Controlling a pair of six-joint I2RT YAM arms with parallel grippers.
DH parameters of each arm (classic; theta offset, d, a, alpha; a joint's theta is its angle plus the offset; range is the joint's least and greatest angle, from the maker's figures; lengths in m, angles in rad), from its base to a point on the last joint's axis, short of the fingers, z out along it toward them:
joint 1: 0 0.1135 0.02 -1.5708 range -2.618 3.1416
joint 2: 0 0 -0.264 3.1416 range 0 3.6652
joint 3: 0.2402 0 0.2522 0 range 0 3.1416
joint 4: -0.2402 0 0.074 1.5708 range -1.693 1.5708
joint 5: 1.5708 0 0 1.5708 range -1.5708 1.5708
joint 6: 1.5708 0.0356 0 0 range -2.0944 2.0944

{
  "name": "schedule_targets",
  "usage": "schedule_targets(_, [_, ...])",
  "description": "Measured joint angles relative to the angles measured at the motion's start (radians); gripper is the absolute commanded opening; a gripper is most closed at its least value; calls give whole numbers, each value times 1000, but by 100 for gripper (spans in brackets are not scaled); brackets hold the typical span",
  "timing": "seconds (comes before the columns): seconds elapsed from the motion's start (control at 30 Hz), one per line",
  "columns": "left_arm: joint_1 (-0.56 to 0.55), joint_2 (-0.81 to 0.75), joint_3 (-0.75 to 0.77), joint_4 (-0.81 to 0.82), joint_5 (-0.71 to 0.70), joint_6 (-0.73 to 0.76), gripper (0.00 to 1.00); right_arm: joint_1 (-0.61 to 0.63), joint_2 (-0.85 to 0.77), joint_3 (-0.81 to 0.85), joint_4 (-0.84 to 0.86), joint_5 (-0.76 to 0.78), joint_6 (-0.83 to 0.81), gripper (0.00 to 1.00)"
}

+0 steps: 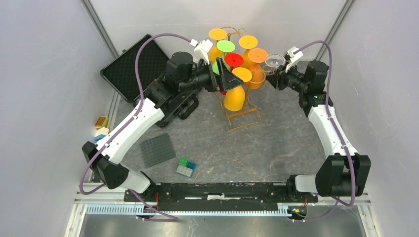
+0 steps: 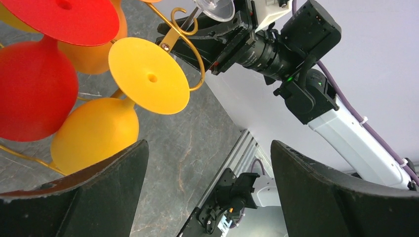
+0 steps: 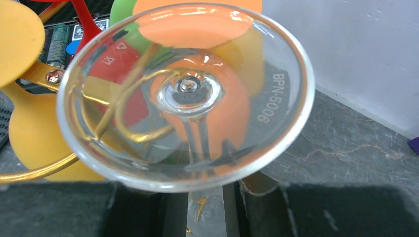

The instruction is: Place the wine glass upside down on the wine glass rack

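The wine glass [image 1: 274,60] is clear and turned upside down, its round foot [image 3: 188,94] uppermost. My right gripper [image 1: 273,74] is shut on its stem [image 3: 205,197], just right of the wine glass rack [image 1: 244,118], a gold wire stand. A gold loop [image 2: 195,44] of the rack lies right beside the clear foot [image 2: 217,7]. Several coloured glasses hang on the rack, among them a yellow one [image 1: 234,96] and a red one [image 2: 34,89]. My left gripper [image 1: 222,79] is open and empty [image 2: 210,163], close against the rack's left side beside the yellow glass [image 2: 96,131].
A black case [image 1: 133,66] lies open at the back left. A grey baseplate [image 1: 157,149] and green and blue bricks [image 1: 186,168] lie near the front left, with small blocks [image 1: 101,123] at the left edge. White walls enclose the table.
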Motion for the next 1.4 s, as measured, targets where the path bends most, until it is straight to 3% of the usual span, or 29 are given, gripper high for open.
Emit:
schedule_targets(0.6, [0, -13, -35, -8, -26, 10, 97, 56, 19, 13, -23, 1, -36, 2])
schedule_targets(0.77, [0, -16, -35, -8, -26, 10, 97, 63, 21, 13, -47, 6, -45, 19])
schedule_targets(0.93, [0, -16, -35, -8, -26, 10, 97, 63, 21, 13, -66, 20, -48, 42])
schedule_targets(1.4, [0, -19, -41, -8, -26, 10, 97, 66, 20, 24, -114, 100, -45, 68])
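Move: The open hook at the rack's right front corner is what the right hand's upside-down clear wine glass is going to: about 3 cm left of the right hand, level with it fore and aft, and 2 cm above it. The orange glass's foot lies some 5 cm ahead, 6 cm left and 4 cm up, the front yellow glass's foot 12 cm left and 3 cm back, 2 cm up. From the left hand the hook is roughly 12 cm right and 6 cm ahead, about level. Leftward first, about 2 cm, the right hand carries the clear glass by its stem into the rack's open front hook, turning barely counter-clockwise. It then sinks some 2 cm, bringing the foot down towards the hook; partway down the fingers open and the hand eases about 1 cm back to the right, still lowering. ##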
